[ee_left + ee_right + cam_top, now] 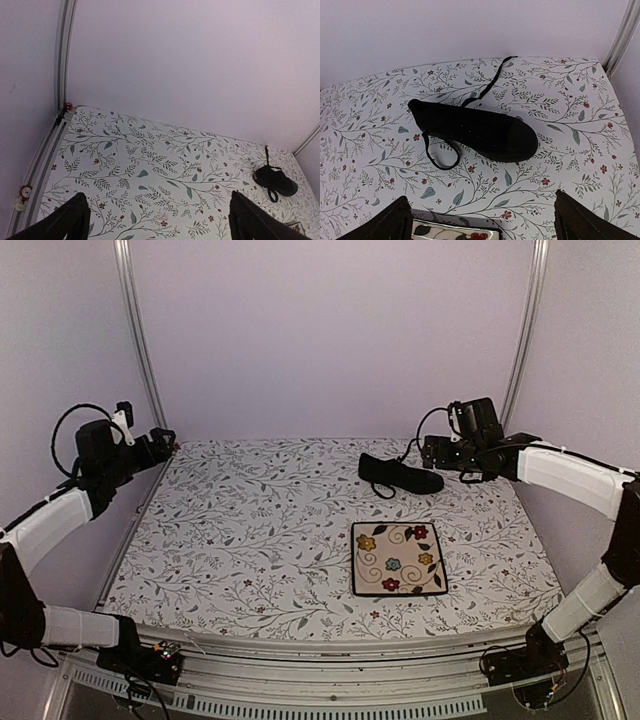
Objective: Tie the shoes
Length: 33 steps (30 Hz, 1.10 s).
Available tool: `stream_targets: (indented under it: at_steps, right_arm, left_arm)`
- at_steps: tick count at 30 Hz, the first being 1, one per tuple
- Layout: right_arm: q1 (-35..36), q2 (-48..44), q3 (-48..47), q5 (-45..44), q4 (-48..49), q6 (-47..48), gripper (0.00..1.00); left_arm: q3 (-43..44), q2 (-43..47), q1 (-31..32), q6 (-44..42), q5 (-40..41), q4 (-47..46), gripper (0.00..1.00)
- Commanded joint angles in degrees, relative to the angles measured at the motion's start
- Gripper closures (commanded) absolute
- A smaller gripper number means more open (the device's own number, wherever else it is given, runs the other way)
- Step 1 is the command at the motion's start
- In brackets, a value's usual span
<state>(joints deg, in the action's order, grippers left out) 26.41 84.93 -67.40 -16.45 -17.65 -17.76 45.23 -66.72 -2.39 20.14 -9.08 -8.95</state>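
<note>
A single black low-top shoe [398, 474] sits upright on the floral tablecloth at the back right, toe toward the right. In the right wrist view the shoe [480, 131] shows one lace trailing toward the back wall and another looping forward onto the cloth. My right gripper [428, 452] hangs open just right of the shoe's toe, above the cloth, holding nothing; its fingers [392, 222] frame the bottom of that view. My left gripper [168, 446] is open at the back left corner, far from the shoe [274, 180].
A square floral plate [397, 558] with a dark rim lies in front of the shoe, right of centre; its edge [455, 235] shows at the bottom of the right wrist view. Metal frame posts [140, 340] stand at the back corners. White walls enclose the table.
</note>
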Motion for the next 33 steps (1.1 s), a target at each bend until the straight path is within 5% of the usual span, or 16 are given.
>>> stream_targets:
  at_steps: [1,6,22,28,33]
  right_arm:
    - [-2.17,10.28,-7.89,7.58,-0.88,5.67,0.01]
    - [-2.95,23.82,-19.77,11.27,-2.49,10.73,0.01]
    - [-5.58,54.38,-47.13,23.75,-7.48,24.56,0.00]
    - [-5.64,56.82,-47.48,28.20,-7.47,25.16,0.22]
    - [-5.67,57.59,-47.41,26.95,-7.42,26.49,0.67]
  left_arm:
    - [6.59,3.56,-2.40,2.15,-6.82,15.39,0.03]
    - [11.02,5.10,-3.99,-1.68,-3.38,23.50,0.03]
    - [4.04,10.84,-4.27,-14.15,0.58,19.41,0.03]
    - [3.79,9.64,-4.37,-14.34,1.05,19.63,0.03]
    - [3.98,8.82,-4.46,-14.34,1.60,20.24,0.04]
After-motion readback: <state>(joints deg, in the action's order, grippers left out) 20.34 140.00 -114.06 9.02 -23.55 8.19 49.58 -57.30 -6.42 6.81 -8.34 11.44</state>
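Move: The shoe lies some 15 cm ahead of my right hand, 8 cm to the left and about 19 cm below, heel to the left, toe to the right. One lace trails roughly 7 cm beyond the shoe; the other curls about 6 cm nearer me and 4 cm left of the shoe. The mat is some 10 cm back and 11 cm left of my right hand. From my left hand the shoe is about 17 cm ahead and 53 cm right. I swing my open right hand down and forward to the middle of the shoe, roughly 18 cm down, 16 cm out and 9 cm left, turning it some 30 degrees counter-clockwise and tipping it further down. There it stops and the fingers close to about half around the laces. Meanwhile my left hand rises, then sinks again, drawing back about 5 cm, away from the shoe. ##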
